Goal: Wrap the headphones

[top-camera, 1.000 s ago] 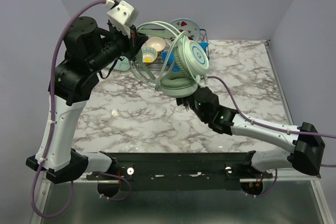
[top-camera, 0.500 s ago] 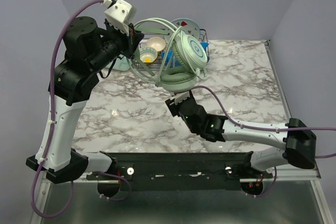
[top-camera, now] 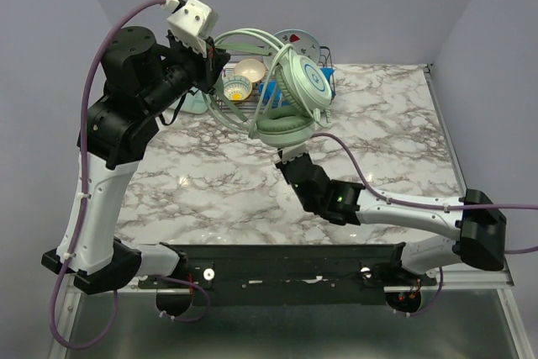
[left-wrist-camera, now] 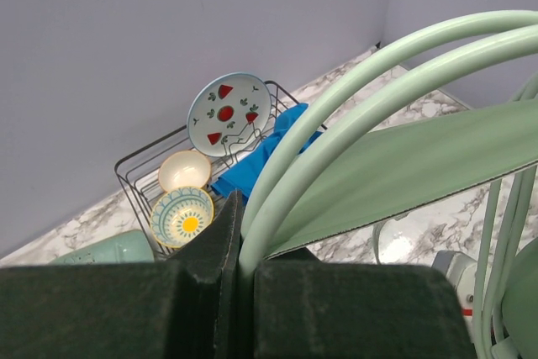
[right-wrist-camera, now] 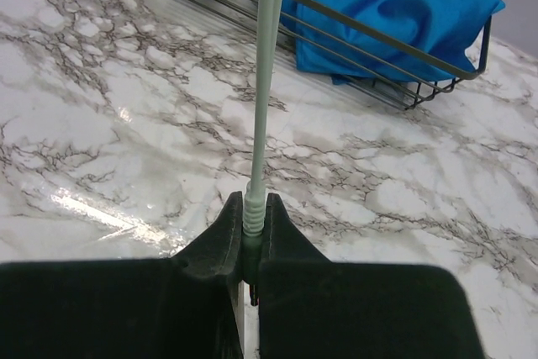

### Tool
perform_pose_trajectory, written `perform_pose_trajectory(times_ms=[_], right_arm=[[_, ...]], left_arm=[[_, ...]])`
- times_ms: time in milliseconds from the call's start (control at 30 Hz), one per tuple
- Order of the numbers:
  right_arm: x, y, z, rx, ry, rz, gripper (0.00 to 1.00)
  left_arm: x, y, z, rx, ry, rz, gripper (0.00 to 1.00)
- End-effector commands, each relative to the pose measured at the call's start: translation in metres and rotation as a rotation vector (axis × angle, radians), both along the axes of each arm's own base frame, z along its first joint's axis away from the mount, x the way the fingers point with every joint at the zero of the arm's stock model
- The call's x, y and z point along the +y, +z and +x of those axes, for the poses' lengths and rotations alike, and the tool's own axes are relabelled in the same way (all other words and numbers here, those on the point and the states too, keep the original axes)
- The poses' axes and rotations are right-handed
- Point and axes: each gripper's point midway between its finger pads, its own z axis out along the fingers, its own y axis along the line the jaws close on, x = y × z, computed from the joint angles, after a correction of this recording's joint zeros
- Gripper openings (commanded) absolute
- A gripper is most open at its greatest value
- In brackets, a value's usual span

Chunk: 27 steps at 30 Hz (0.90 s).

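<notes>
The pale mint-green headphones [top-camera: 307, 86] hang in the air above the back of the marble table, ear cups down. My left gripper [top-camera: 217, 63] is shut on the arched headband [left-wrist-camera: 361, 81], which runs out from between its jaws [left-wrist-camera: 244, 254]. A thin pale cable [right-wrist-camera: 266, 81] drops straight from the headphones. My right gripper [top-camera: 290, 155] sits just below the lower ear cup. In the right wrist view, my right gripper [right-wrist-camera: 255, 208] is shut on the ribbed plug end of that cable, well above the tabletop.
A wire dish rack [right-wrist-camera: 378, 48] stands at the back behind the headphones. It holds a watermelon-print plate [left-wrist-camera: 229, 113], a cream bowl [left-wrist-camera: 183, 170], a patterned bowl [left-wrist-camera: 181, 216] and a blue cloth [right-wrist-camera: 387, 14]. A mint cup [left-wrist-camera: 105, 250] lies beside it.
My right gripper moved down a little, then closed on the cable's plug end. The left gripper and headband stayed almost still.
</notes>
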Motion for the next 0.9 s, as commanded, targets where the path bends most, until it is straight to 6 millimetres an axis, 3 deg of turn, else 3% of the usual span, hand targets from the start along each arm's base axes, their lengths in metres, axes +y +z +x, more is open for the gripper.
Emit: perform_pose_trajectory(times_ms=[0, 133, 167, 267, 467, 500, 567, 600, 667, 700, 767, 800, 867], right_arm=[[0.017, 0.0, -0.003, 0.016, 0.05, -0.012, 0.01], [0.042, -0.004, -0.012, 0.025, 0.148, -0.07, 0.01], [0.05, 0.004, -0.013, 0.011, 0.176, -0.08, 0.01], [0.074, 0.001, -0.027, 0.001, 0.25, -0.138, 0.01], [0.109, 0.002, -0.067, -0.036, 0.405, -0.235, 0.01], [0.115, 0.008, -0.074, -0.047, 0.43, -0.228, 0.01], [0.116, 0.011, -0.083, -0.041, 0.465, -0.242, 0.01], [0.114, 0.018, -0.087, -0.041, 0.475, -0.232, 0.01], [0.114, 0.027, -0.092, -0.036, 0.498, -0.201, 0.01], [0.111, 0.036, -0.092, -0.045, 0.498, -0.181, 0.01], [0.106, 0.047, -0.088, -0.069, 0.473, -0.181, 0.01], [0.103, 0.051, -0.085, -0.087, 0.462, -0.197, 0.01], [0.096, 0.061, -0.082, -0.112, 0.448, -0.203, 0.01]], left_arm=[[0.007, 0.021, 0.012, -0.034, 0.066, -0.103, 0.0], [0.014, 0.017, 0.031, -0.019, 0.117, -0.116, 0.0], [0.016, 0.015, 0.04, -0.019, 0.145, -0.116, 0.0], [0.036, 0.013, 0.069, -0.041, 0.25, -0.102, 0.0], [0.097, 0.0, 0.135, -0.112, 0.526, -0.024, 0.0], [0.103, -0.018, 0.146, -0.103, 0.57, 0.019, 0.0], [0.121, -0.022, 0.159, -0.163, 0.668, 0.094, 0.0], [0.123, -0.042, 0.166, -0.142, 0.684, 0.135, 0.0], [0.125, -0.054, 0.172, -0.151, 0.69, 0.178, 0.0], [0.123, -0.072, 0.175, -0.121, 0.68, 0.199, 0.0], [0.114, -0.08, 0.173, -0.123, 0.623, 0.202, 0.0], [0.109, -0.097, 0.173, -0.097, 0.594, 0.219, 0.0], [0.101, -0.11, 0.17, -0.074, 0.539, 0.231, 0.0]])
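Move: The left hand, high up, holds the headphones by the headband, their ear cups about 13 cm to its right and some 5 cm lower. The wire rack's middle is about 28 cm ahead, 8 cm right and 43 cm below it, with the patterned bowl 26 cm ahead and 4 cm left, and the green tray 29 cm ahead and 24 cm left. From the right hand, which pinches the cable end, the ear cups are 26 cm up, 3 cm ahead and 3 cm right. Forward and down in one sweep, about 17 cm each way and 10 cm to the left, the left hand carries the headphones towards the rack's left end, turning some 30 degrees counter-clockwise and rolling its left side up about 20. The right hand keeps its pinch on the cable end and draws it some 10 cm left, then back 7 cm and a little up, swinging counter-clockwise. ##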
